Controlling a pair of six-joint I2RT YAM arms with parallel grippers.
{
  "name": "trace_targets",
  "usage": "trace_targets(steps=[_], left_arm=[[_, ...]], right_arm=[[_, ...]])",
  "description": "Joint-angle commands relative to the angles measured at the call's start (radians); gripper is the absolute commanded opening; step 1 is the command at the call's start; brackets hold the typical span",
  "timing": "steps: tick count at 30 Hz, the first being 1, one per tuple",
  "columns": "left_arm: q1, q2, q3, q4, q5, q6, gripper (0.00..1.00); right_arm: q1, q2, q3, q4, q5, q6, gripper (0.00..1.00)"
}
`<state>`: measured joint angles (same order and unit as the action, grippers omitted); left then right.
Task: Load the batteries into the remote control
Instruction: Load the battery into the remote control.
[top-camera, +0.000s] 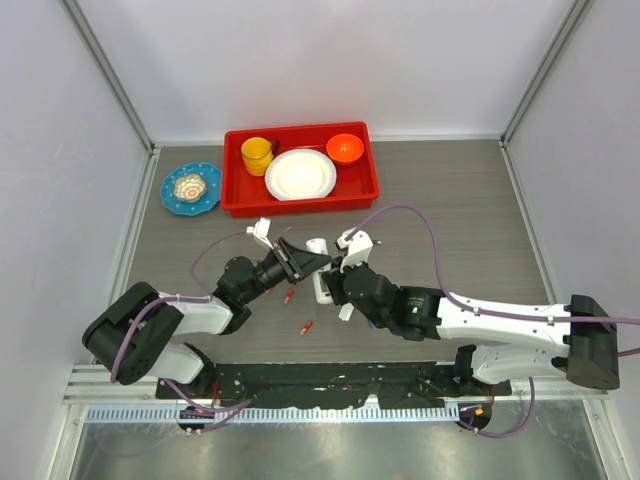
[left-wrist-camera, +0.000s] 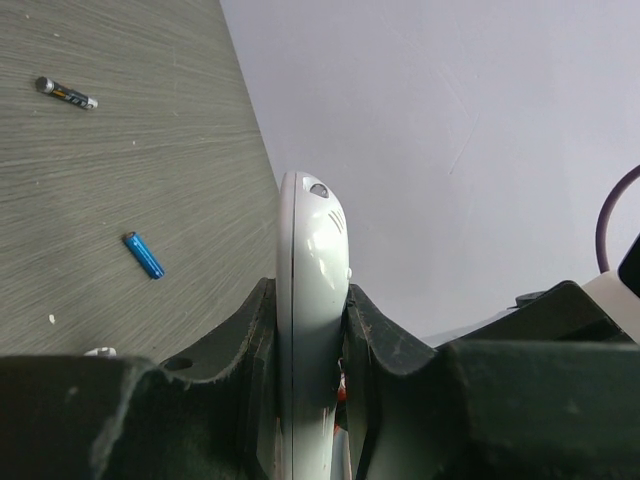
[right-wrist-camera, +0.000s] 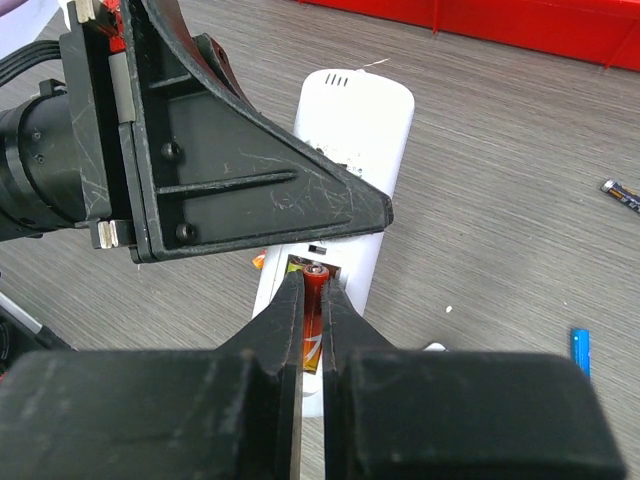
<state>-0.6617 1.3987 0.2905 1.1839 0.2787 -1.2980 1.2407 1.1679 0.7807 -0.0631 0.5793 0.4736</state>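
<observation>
My left gripper (left-wrist-camera: 310, 385) is shut on the white remote control (left-wrist-camera: 310, 290), holding it edge-on above the table; in the top view the left gripper (top-camera: 305, 262) and remote control (top-camera: 323, 288) are at mid-table. My right gripper (right-wrist-camera: 314, 300) is shut on an orange-red battery (right-wrist-camera: 316, 295), whose tip sits in the open recess on the back of the remote control (right-wrist-camera: 355, 130), beside a green cell (right-wrist-camera: 299, 266). The right gripper (top-camera: 335, 282) meets the remote from the right. Loose batteries lie on the table: a blue one (left-wrist-camera: 144, 255), a dark one (left-wrist-camera: 67, 92), three orange-red ones (top-camera: 306, 327) (top-camera: 289, 295).
A red tray (top-camera: 300, 205) at the back holds a yellow cup (top-camera: 257, 155), a white plate (top-camera: 300, 174) and an orange bowl (top-camera: 344, 148). A blue dish (top-camera: 191, 188) lies left of it. A small white cover piece (top-camera: 346, 312) lies under the right wrist.
</observation>
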Motion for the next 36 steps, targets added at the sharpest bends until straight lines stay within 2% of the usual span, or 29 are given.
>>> trace_targets(steps=[1,9,17,27,36], left_arm=[[0.002,-0.049,0.03,0.362,-0.041,-0.034,0.0],[0.002,-0.041,0.033,0.362,-0.03,-0.038,0.0],[0.002,-0.038,0.024,0.362,-0.036,-0.034,0.0],[0.002,-0.027,0.024,0.362,-0.029,-0.035,0.0],[0.001,-0.027,0.024,0.362,-0.023,-0.035,0.0]], right_arm=[[0.011,0.036,0.022,-0.098,-0.027,0.025,0.12],[0.011,0.039,0.045,-0.118,-0.001,0.031,0.23],[0.011,0.03,0.061,-0.127,0.022,0.031,0.26],[0.009,0.021,0.083,-0.126,0.037,0.025,0.38],[0.011,0.012,0.095,-0.142,0.068,0.019,0.44]])
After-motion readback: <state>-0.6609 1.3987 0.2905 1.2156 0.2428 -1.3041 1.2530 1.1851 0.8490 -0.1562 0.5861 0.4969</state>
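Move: The right hand, still pinching the red battery, is already at the remote's open slot, whose middle is about 1 cm ahead, 1 cm left and 1 cm below. The green battery lies in its bay about 2 cm left and 1 cm ahead; the loose white cover is on the table, roughly 4 cm back, 5 cm right and 12 cm down. From the left hand, gripping the remote, the slot is some 5 cm back, 1 cm right and 2 cm below. The right hand lets go of the red battery at the slot, its fingers spreading steadily from nearly shut to a bit under half open while the hand stays almost in place, only easing back a few millimetres and then rising under 1 cm. The left hand keeps its grip on the remote just beyond the compartment, shifting it slightly forward and then lifting it about 1 cm along with the right hand, with next to no turn. ##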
